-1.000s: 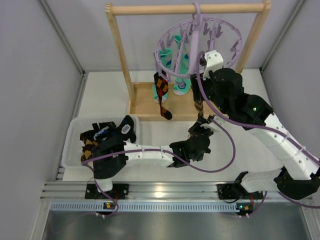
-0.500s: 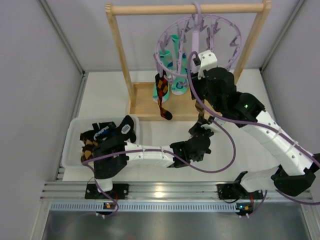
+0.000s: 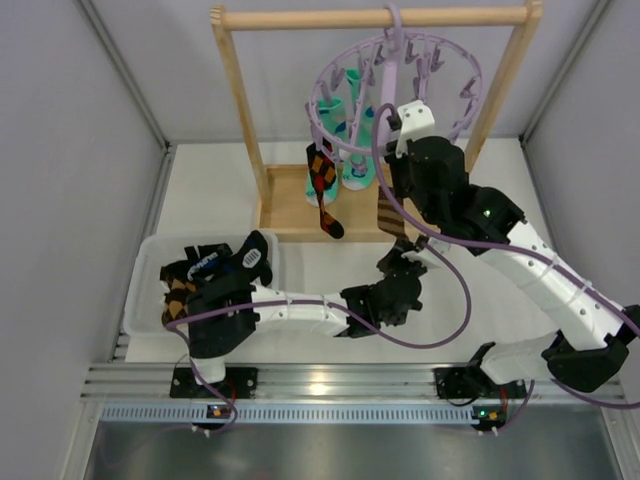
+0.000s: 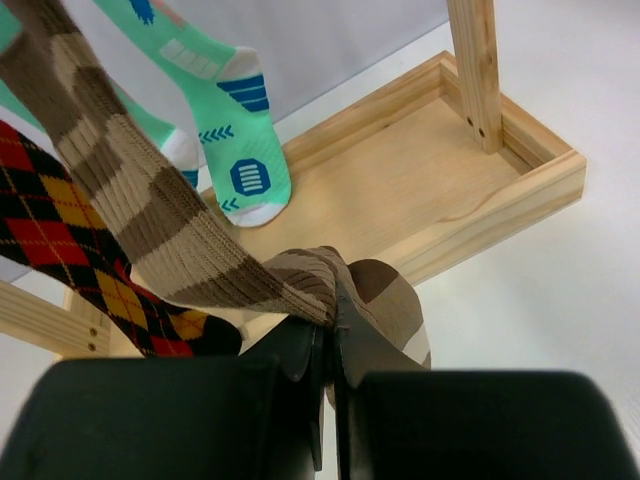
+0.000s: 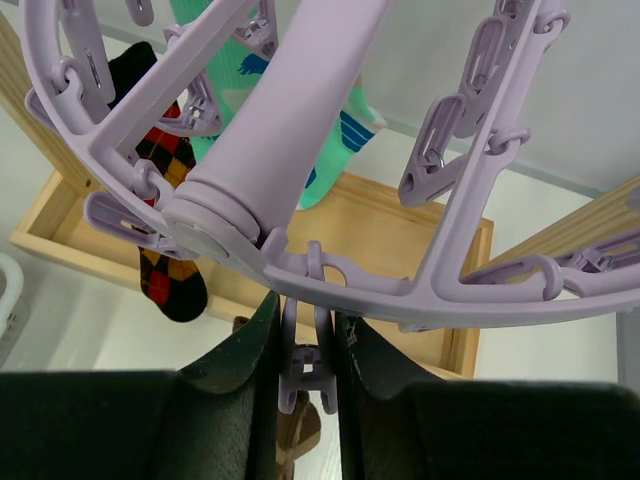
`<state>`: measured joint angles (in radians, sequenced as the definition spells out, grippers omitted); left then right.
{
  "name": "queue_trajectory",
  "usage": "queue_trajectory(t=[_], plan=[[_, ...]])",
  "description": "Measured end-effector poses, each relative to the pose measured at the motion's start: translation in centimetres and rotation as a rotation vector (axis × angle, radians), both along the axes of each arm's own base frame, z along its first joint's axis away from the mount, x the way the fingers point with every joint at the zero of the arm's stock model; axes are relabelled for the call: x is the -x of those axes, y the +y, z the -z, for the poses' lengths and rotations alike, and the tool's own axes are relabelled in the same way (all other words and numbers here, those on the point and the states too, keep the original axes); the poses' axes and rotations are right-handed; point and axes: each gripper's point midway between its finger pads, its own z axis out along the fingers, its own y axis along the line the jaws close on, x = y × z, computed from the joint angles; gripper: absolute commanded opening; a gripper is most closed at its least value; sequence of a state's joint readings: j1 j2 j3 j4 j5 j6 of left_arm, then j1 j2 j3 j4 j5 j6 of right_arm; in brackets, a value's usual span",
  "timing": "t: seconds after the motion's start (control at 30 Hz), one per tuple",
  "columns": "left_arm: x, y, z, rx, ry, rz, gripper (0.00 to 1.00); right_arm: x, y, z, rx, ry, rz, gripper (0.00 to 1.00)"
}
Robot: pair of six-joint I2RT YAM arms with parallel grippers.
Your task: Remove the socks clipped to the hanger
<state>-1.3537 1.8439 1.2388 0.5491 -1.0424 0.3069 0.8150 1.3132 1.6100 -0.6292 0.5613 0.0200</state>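
Note:
The round lavender hanger [image 3: 440, 60] hangs from the wooden rack's top bar. Two mint-green socks [image 3: 355, 135] and a red-dark argyle sock [image 3: 321, 185] hang clipped to it. A brown-and-tan striped sock [image 3: 389, 212] has come off the front ring. My left gripper [image 3: 400, 268] is shut on that sock's toe end [image 4: 380, 300], slack and bent in the left wrist view. My right gripper [image 5: 305, 345] is shut on the lavender clip peg [image 5: 304, 365] that held the striped sock, just under the hanger's rim [image 5: 420, 295].
The wooden rack [image 3: 238, 110] has a shallow base tray [image 3: 288, 208], also seen in the left wrist view [image 4: 420, 170]. A white bin [image 3: 143, 290] at the left holds several socks [image 3: 215, 262]. Grey walls close both sides.
My right gripper has shifted slightly up and left with the clip peg, and the hanger has swung and tilted with it. The striped sock has turned a little. The left gripper holds its place.

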Motion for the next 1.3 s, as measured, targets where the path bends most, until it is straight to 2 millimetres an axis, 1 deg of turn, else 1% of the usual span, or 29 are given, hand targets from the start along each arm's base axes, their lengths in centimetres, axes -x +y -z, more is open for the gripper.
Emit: queue_trajectory(t=[0.07, 0.1, 0.17, 0.2, 0.23, 0.27, 0.3, 0.33, 0.37, 0.43, 0.47, 0.5, 0.57, 0.6, 0.63, 0.73, 0.83, 0.9, 0.93, 1.0, 1.03, 1.07, 1.13, 1.17, 1.23, 1.3], plan=[[0.1, 0.3, 0.7, -0.003, 0.009, -0.006, 0.0, 0.1, -0.1, -0.1, -0.003, -0.003, 0.002, 0.16], [0.1, 0.7, 1.4, -0.01, 0.016, -0.009, 0.0, 0.1, -0.2, -0.2, -0.004, -0.005, 0.003, 0.23], [0.2, 1.8, 2.8, -0.032, 0.034, -0.023, 0.0, 0.2, -0.4, -0.1, -0.008, -0.008, 0.006, 0.29], [0.2, 2.7, 3.6, -0.051, 0.049, -0.031, 0.0, 0.3, -0.5, -0.1, -0.01, -0.009, 0.008, 0.44], [0.3, 3.5, 4.1, -0.064, 0.062, -0.04, 0.0, 0.3, -0.6, 0.0, -0.016, -0.009, 0.01, 0.5], [0.2, 4.5, 4.3, -0.073, 0.075, -0.052, 0.0, 0.3, -0.8, 0.1, -0.016, -0.008, 0.016, 0.54], [0.1, 5.5, 4.2, -0.073, 0.09, -0.063, 0.0, 0.3, -1.0, 0.2, -0.019, -0.007, 0.021, 0.59], [0.0, 6.6, 3.8, -0.068, 0.104, -0.077, 0.0, 0.3, -1.3, 0.4, -0.023, -0.004, 0.03, 0.62], [-0.2, 7.7, 3.0, -0.05, 0.114, -0.094, 0.0, 0.3, -1.7, 0.6, -0.024, -0.002, 0.038, 0.63], [-0.5, 9.9, 0.4, 0.021, 0.125, -0.131, 0.0, 0.5, -2.3, 1.2, -0.026, 0.005, 0.05, 0.67], [-0.6, 10.9, -0.8, 0.049, 0.128, -0.15, 0.0, 0.5, -2.5, 1.4, -0.028, 0.008, 0.054, 0.71], [-0.6, 12.0, -2.3, 0.086, 0.128, -0.176, 0.0, 0.7, -2.7, 1.5, -0.032, 0.01, 0.057, 0.78], [-0.4, 13.8, -5.0, 0.154, 0.128, -0.214, 0.0, 1.0, -3.0, 1.8, -0.048, 0.01, 0.061, 0.87], [-0.2, 14.6, -6.0, 0.182, 0.127, -0.229, 0.0, 1.2, -3.2, 1.9, -0.055, 0.009, 0.063, 0.96], [0.0, 15.4, -6.9, 0.205, 0.126, -0.243, 0.0, 1.4, -3.4, 2.1, -0.063, 0.01, 0.067, 0.99], [0.6, 18.0, -8.1, 0.221, 0.119, -0.289, 0.0, 1.9, -4.1, 2.3, -0.075, 0.009, 0.077, 0.99], [0.2, 21.1, -9.2, 0.239, 0.111, -0.345, 0.0, 2.5, -4.8, 2.4, -0.093, 0.004, 0.083, 0.99], [-0.9, 24.0, -9.6, 0.252, 0.108, -0.417, 0.0, 3.0, -5.3, 2.2, -0.109, -0.004, 0.086, 0.99], [-1.7, 25.7, -9.5, 0.265, 0.115, -0.462, 0.0, 3.3, -5.6, 2.0, -0.117, -0.01, 0.087, 0.99], [-3.5, 30.1, -9.1, 0.288, 0.138, -0.582, 0.0, 3.7, -6.1, 1.7, -0.134, -0.022, 0.092, 0.99], [-4.2, 32.1, -8.7, 0.305, 0.154, -0.632, 0.0, 3.9, -6.3, 1.5, -0.144, -0.03, 0.095, 0.99], [-4.8, 34.4, -8.2, 0.324, 0.167, -0.696, 0.0, 4.1, -6.6, 1.3, -0.153, -0.036, 0.098, 0.99], [-5.1, 37.9, -7.1, 0.383, 0.194, -0.776, 0.0, 4.3, -6.9, 1.1, -0.167, -0.045, 0.104, 0.99], [-4.9, 39.9, -6.3, 0.418, 0.204, -0.826, 0.0, 4.3, -7.0, 1.2, -0.17, -0.046, 0.106, 0.99], [-4.0, 43.2, -3.9, 0.496, 0.234, -0.904, 0.0, 4.4, -7.1, 1.4, -0.171, -0.045, 0.108, 0.99], [-3.0, 45.6, -0.9, 0.579, 0.266, -0.983, 0.0, 4.3, -7.1, 1.7, -0.173, -0.04, 0.109, 1.0]])
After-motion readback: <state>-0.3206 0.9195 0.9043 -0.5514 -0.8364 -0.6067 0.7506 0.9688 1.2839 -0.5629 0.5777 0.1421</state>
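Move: The brown striped sock hangs from the shut left fingers up to the clip pinched by the right fingers, some 6 cm ahead, 3 cm left and 15 cm above the left hand. The white basket lies about 44 cm left of the left hand, nearly level fore and aft, 18 cm below. The checkered sock hangs 8 cm ahead, 16 cm left and 5 cm above that hand; the mint socks 16 cm ahead, 11 cm left, 8 cm above. The brown striped sock, kept in the shut left fingers, is first tugged down about 4 cm away from the clip, then lifted and swept some 45 cm left to the white basket, sinking again at the end as the hand turns counter-clockwise and tilts down. The right fingers open wide, let go of the clip and back off to the right, back and slightly down, about 8 cm. ##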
